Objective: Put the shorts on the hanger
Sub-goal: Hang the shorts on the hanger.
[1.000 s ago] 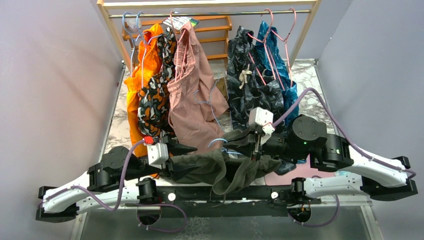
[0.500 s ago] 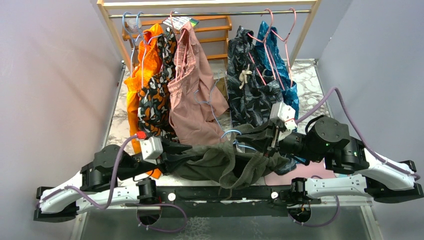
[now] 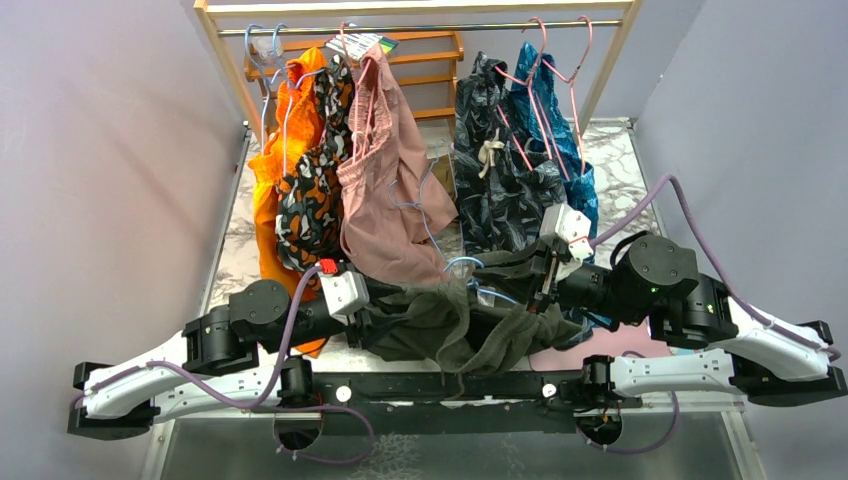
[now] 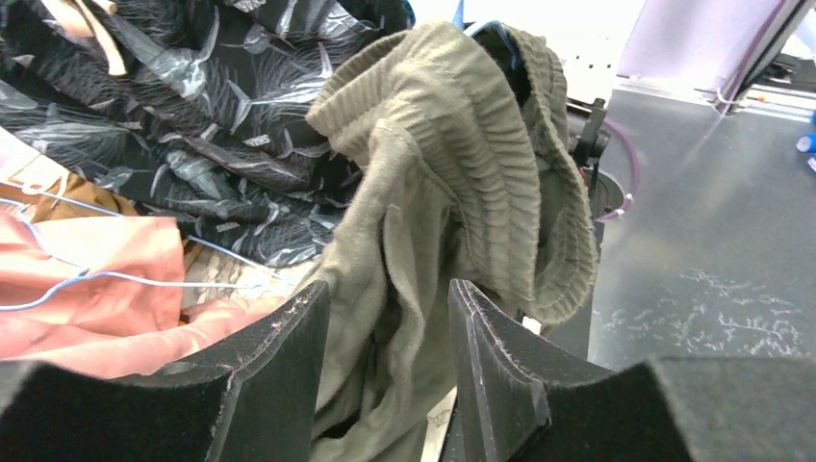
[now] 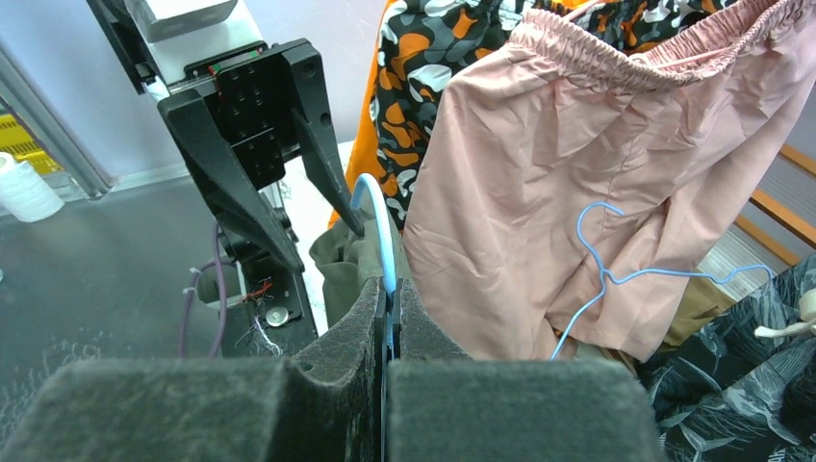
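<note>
The olive-green shorts (image 3: 455,325) hang bunched between my two arms, above the near edge of the table. Their ribbed waistband (image 4: 452,144) is draped over the light-blue hanger (image 5: 377,217), whose hook (image 3: 462,265) pokes out above the cloth. My right gripper (image 5: 390,289) is shut on the hanger's wire, seen from above at the right gripper (image 3: 540,295). My left gripper (image 4: 385,289) is open, its fingers either side of a fold of the shorts without pinching it. In the top view the left gripper (image 3: 395,303) is pushed into the cloth's left side.
A wooden rack (image 3: 225,60) at the back holds orange (image 3: 275,160), camouflage-print (image 3: 310,190), dusty-pink (image 3: 385,190) and dark leaf-print (image 3: 500,180) shorts. A loose light-blue hanger (image 5: 601,274) lies against the pink shorts. A pink sheet (image 3: 580,355) lies under my right arm.
My right arm lifted the hanger and shorts up and to the right, then held still. My left arm drew back, then pushed right into the shorts, which have bunched up.
</note>
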Robot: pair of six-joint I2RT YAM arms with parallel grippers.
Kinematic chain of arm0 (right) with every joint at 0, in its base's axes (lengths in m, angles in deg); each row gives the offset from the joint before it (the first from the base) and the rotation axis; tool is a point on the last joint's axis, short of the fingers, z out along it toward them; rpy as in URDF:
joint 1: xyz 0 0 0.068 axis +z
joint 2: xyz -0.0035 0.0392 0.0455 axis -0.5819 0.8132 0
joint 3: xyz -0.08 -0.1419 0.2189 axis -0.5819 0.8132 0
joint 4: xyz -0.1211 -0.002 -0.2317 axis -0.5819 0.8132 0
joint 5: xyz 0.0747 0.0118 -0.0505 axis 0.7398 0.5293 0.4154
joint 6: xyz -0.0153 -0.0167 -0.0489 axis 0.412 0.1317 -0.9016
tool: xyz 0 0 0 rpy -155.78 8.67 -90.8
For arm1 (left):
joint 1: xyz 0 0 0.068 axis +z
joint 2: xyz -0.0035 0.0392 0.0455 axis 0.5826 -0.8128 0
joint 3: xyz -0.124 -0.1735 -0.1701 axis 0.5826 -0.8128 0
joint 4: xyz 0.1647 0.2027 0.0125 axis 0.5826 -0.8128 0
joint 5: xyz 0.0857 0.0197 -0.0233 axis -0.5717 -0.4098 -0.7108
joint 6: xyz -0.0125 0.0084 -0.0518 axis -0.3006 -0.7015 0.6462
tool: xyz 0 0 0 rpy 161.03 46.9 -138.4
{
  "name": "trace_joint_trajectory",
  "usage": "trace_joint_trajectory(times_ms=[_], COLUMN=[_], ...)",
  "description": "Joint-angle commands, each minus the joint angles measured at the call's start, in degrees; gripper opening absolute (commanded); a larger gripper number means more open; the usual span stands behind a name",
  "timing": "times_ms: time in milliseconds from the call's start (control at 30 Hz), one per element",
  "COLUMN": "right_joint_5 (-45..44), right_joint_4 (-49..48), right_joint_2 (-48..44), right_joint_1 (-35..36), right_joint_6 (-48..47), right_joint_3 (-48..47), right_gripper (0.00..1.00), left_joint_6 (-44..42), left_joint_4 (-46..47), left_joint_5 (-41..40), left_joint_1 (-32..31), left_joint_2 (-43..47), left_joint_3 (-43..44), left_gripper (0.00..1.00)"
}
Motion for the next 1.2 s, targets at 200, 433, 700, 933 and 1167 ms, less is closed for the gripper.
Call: trace_joint_trajectory(times_ms=[200, 433, 700, 933, 1167], right_joint_5=[-0.25, 0.89, 1.15, 1.07, 0.76], right_joint_4=[-2.93, -3.75, -3.74, -3.51, -3.12], right_joint_2=[-1.08, -0.27, -0.16, -0.49, -1.09], right_joint_1=[0.28, 0.23, 0.24, 0.25, 0.28], right_joint_6=[0.09, 0.0, 0.01, -0.07, -0.23], right_joint_3=[0.55, 0.67, 0.91, 0.9, 0.54], right_gripper=[0.01, 0.01, 0.01, 0.01, 0.01], left_joint_6=[-2.94, -4.64, -5.8, -6.12, -5.39], left_joint_4=[6.11, 9.06, 12.19, 11.67, 10.68], left_joint_5=[-5.81, -0.09, 2.08, 1.66, 0.03], left_joint_1=[0.18, 0.18, 0.18, 0.18, 0.18], left_joint_2=[0.76, -5.51, -8.34, -8.49, -6.5], left_joint_3=[2.59, 4.38, 2.85, 2.05, 0.58], left_gripper=[0.48, 0.48, 0.46, 0.26, 0.0])
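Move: The olive shorts' left waistband fold lies about 4 cm to the right of the open left hand, roughly 1 cm ahead and 2 cm above it. From that hand, the blue hanger's hook is some 8 cm right, 2 cm ahead and 12 cm up, and the pink shorts hang about 16 cm ahead, 2 cm left and 8 cm lower. From the right hand, still gripping the hanger by its neck, the fold is roughly 7 cm left, 1 cm back and 8 cm below. The left hand, fingers half open, edges forward a little and lifts about 4 cm, then goes some 4 cm right towards the hanger while settling back down 1 to 2 cm, and there shuts its fingers almost fully on the left waistband fold of the olive shorts, seeming to pinch it. The right hand keeps its closed grip on the hanger's neck and holds it nearly in place inside the open waistband, sinking only about 1 cm. ##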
